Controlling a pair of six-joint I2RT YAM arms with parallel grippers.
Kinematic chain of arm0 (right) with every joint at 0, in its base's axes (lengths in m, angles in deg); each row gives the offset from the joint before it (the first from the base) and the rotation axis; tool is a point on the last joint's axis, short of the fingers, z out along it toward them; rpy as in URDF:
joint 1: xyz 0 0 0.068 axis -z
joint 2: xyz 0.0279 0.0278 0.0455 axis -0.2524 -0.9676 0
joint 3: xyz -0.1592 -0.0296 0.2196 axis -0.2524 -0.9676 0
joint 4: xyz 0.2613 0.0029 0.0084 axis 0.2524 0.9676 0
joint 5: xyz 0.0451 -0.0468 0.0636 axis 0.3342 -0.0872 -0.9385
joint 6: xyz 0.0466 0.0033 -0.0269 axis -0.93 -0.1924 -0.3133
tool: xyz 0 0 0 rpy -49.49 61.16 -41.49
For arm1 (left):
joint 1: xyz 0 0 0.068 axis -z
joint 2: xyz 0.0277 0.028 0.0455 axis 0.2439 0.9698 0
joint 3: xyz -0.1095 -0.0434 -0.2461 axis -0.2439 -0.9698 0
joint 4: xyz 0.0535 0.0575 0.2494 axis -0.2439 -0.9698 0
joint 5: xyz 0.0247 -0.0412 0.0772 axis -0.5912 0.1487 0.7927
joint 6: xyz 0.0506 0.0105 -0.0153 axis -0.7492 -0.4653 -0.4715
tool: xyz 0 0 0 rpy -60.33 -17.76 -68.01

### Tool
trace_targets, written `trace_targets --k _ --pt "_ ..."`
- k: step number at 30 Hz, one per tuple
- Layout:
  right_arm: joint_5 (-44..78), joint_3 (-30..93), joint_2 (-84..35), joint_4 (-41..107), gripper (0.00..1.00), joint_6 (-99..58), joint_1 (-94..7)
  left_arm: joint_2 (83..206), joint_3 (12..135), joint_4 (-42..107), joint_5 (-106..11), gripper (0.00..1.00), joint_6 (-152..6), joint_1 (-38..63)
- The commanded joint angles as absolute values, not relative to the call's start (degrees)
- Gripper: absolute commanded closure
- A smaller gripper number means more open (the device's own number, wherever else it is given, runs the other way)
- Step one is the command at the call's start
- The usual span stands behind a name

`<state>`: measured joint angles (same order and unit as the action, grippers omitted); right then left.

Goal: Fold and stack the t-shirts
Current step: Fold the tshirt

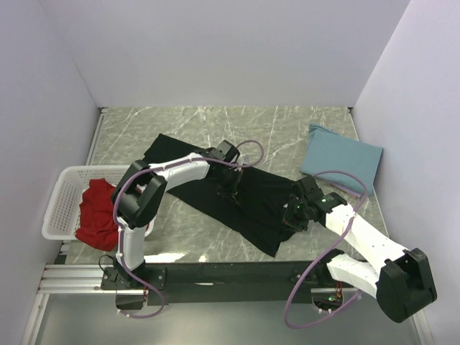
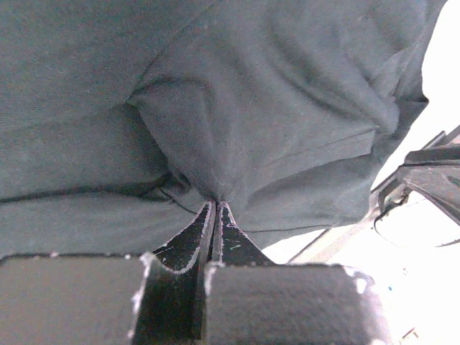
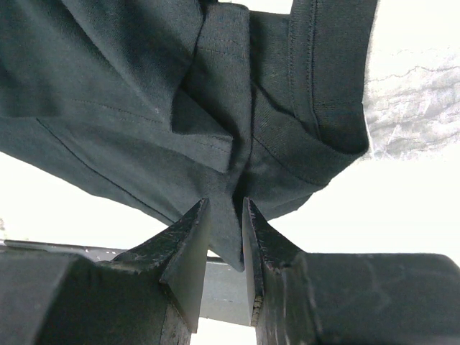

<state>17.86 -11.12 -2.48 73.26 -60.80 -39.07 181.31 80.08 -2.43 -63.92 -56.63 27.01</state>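
The large black t-shirt [image 1: 262, 192] lies spread diagonally across the middle of the marble table. My left gripper [image 1: 230, 183] is on its middle, and the left wrist view shows that gripper [image 2: 215, 205] shut on a pinched ridge of the black cloth [image 2: 251, 93]. My right gripper [image 1: 296, 213] is at the shirt's right edge. In the right wrist view it [image 3: 224, 205] is over the black cloth [image 3: 108, 86] with narrowly parted, empty jaws, near a stitched hem. The red t-shirt [image 1: 97, 215] lies crumpled in the basket. The dusty-blue t-shirt [image 1: 341, 162] lies folded at the back right.
A white latticed basket [image 1: 61, 194] stands at the table's left edge beside the left arm. White walls close in the table at the back and on both sides. A black rail [image 1: 237, 272] runs along the near edge.
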Motion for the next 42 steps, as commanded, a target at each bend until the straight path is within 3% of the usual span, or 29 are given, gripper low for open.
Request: trace_targets --k 1,14,27,42 --pt "19.09 -10.15 -1.55 73.2 0.68 -61.11 -38.96 180.31 83.18 -5.29 -64.39 1.0 -58.84 25.53" --pt "18.39 -6.81 -6.64 70.3 0.68 -60.23 -39.31 180.66 81.25 -7.85 -67.37 1.0 -61.74 22.54" --pt "21.19 -2.95 -18.33 63.97 0.69 -60.49 -46.52 181.63 81.51 -8.29 -67.9 1.0 -63.41 22.18" --pt "24.8 0.49 -21.77 70.82 0.66 -62.42 -50.39 181.54 81.08 -7.41 -69.49 1.0 -63.5 21.66"
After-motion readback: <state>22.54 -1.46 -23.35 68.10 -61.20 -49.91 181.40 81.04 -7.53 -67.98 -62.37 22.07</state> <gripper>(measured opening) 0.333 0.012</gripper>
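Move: The left hand already pinches a fold in the middle of the black t-shirt; the spot it draws this fold to lies about 3 cm to its left and 1 cm ahead. The shirt's far-left end is some 25 cm left and 18 cm ahead. For the right hand, the loose fold lies about 5 cm left, 2 cm ahead and 3 cm below; the shirt's near corner is 5 cm left and 8 cm back, the blue folded shirt 16 cm right and 21 cm ahead. With its shut fingers keeping their pinch, the left hand drags the shirt's fold about 3 cm to the left and slightly forward, then holds there. The right hand sets off later, first easing forward, then going some 5 cm left and sinking 2 cm to the loose fold, turning about 10 degrees counter-clockwise; its part-open fingers come right down to the cloth without closing. ##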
